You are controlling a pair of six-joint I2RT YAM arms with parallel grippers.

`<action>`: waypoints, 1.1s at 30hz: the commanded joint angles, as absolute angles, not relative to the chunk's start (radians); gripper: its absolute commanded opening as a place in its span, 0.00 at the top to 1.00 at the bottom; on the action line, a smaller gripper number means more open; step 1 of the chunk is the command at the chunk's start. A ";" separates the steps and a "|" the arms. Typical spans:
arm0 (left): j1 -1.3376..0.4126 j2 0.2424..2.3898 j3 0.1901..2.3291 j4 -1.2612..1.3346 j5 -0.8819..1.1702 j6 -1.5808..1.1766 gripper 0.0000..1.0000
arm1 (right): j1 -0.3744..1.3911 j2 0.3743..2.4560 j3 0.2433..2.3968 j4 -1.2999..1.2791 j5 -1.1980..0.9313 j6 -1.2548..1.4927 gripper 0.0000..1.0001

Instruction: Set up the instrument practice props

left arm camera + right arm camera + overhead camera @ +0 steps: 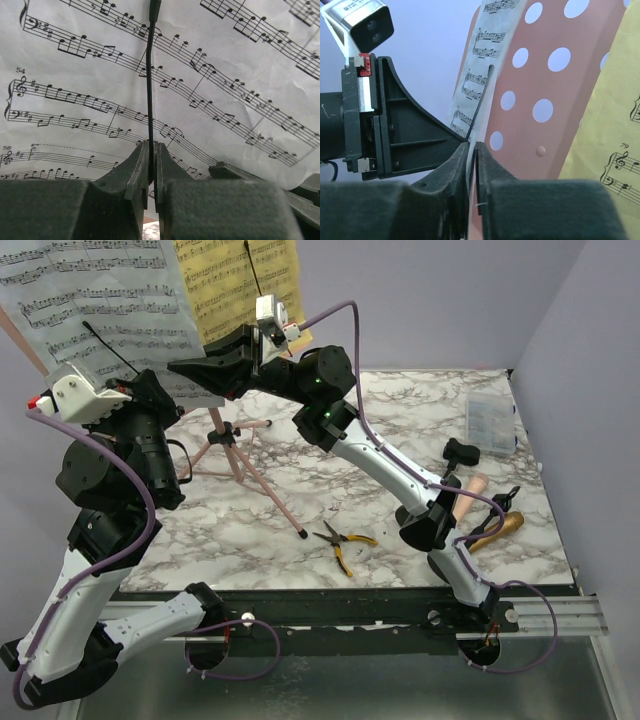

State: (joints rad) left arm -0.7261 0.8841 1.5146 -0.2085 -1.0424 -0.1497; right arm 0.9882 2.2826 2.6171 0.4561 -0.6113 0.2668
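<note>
The pink tripod music rack [235, 455] stands at the back left, with a white sheet-music page [100, 290] and a yellow page [240, 280] on its perforated desk [555, 90]. My left gripper [152, 145] is shut on the thin black page-holding wire [149, 85] lying across the white page [225, 70]. My right gripper [472, 146] reaches in from the right at the desk's edge. Its jaws are almost together, with the white page's edge [470, 90] in the thin slit between them. A pink microphone [468, 498], a gold microphone [500, 530] and a black holder [460, 452] lie at the right.
Yellow-handled pliers [343, 540] lie on the marble table [400, 410] near the front, just right of a tripod leg. A clear compartment box [490, 425] sits at the back right. My left gripper [420, 145] is close against the right one.
</note>
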 commanded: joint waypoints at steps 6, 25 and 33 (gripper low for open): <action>-0.727 0.847 1.520 -0.196 -1.033 -0.166 0.79 | 0.999 2.232 2.584 0.462 -0.533 0.244 0.58; -0.726 0.802 1.521 -0.291 -0.921 -0.273 0.40 | 0.999 1.985 2.483 0.070 -0.321 0.235 0.17; -0.727 0.708 1.555 -0.471 -0.746 -0.439 0.14 | 1.000 1.827 2.200 -0.100 -0.367 0.284 0.13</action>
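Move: Both grippers already hold their parts. The left fingers are around the lower wire of the left page holder, whose middle lies about 4 cm left, 1 ahead and 4 above; the white sheet's middle is some 7 cm left, 4 ahead and 10 up. From the right fingers, pinching the sheet's lower right part, its middle is roughly 10 cm left, 3 ahead and 9 up; the yellow sheet is about 10 right, 6 ahead and 8 up. Let go with both grippers. Open the right fingers wide off the white sheet's lower right part, easing forward a little, then swing right about 8 cm, rising at first and sinking at the end, turning clockwise. Open the left gripper off the wire holder and draw it back about 3 cm, turning slightly clockwise. ##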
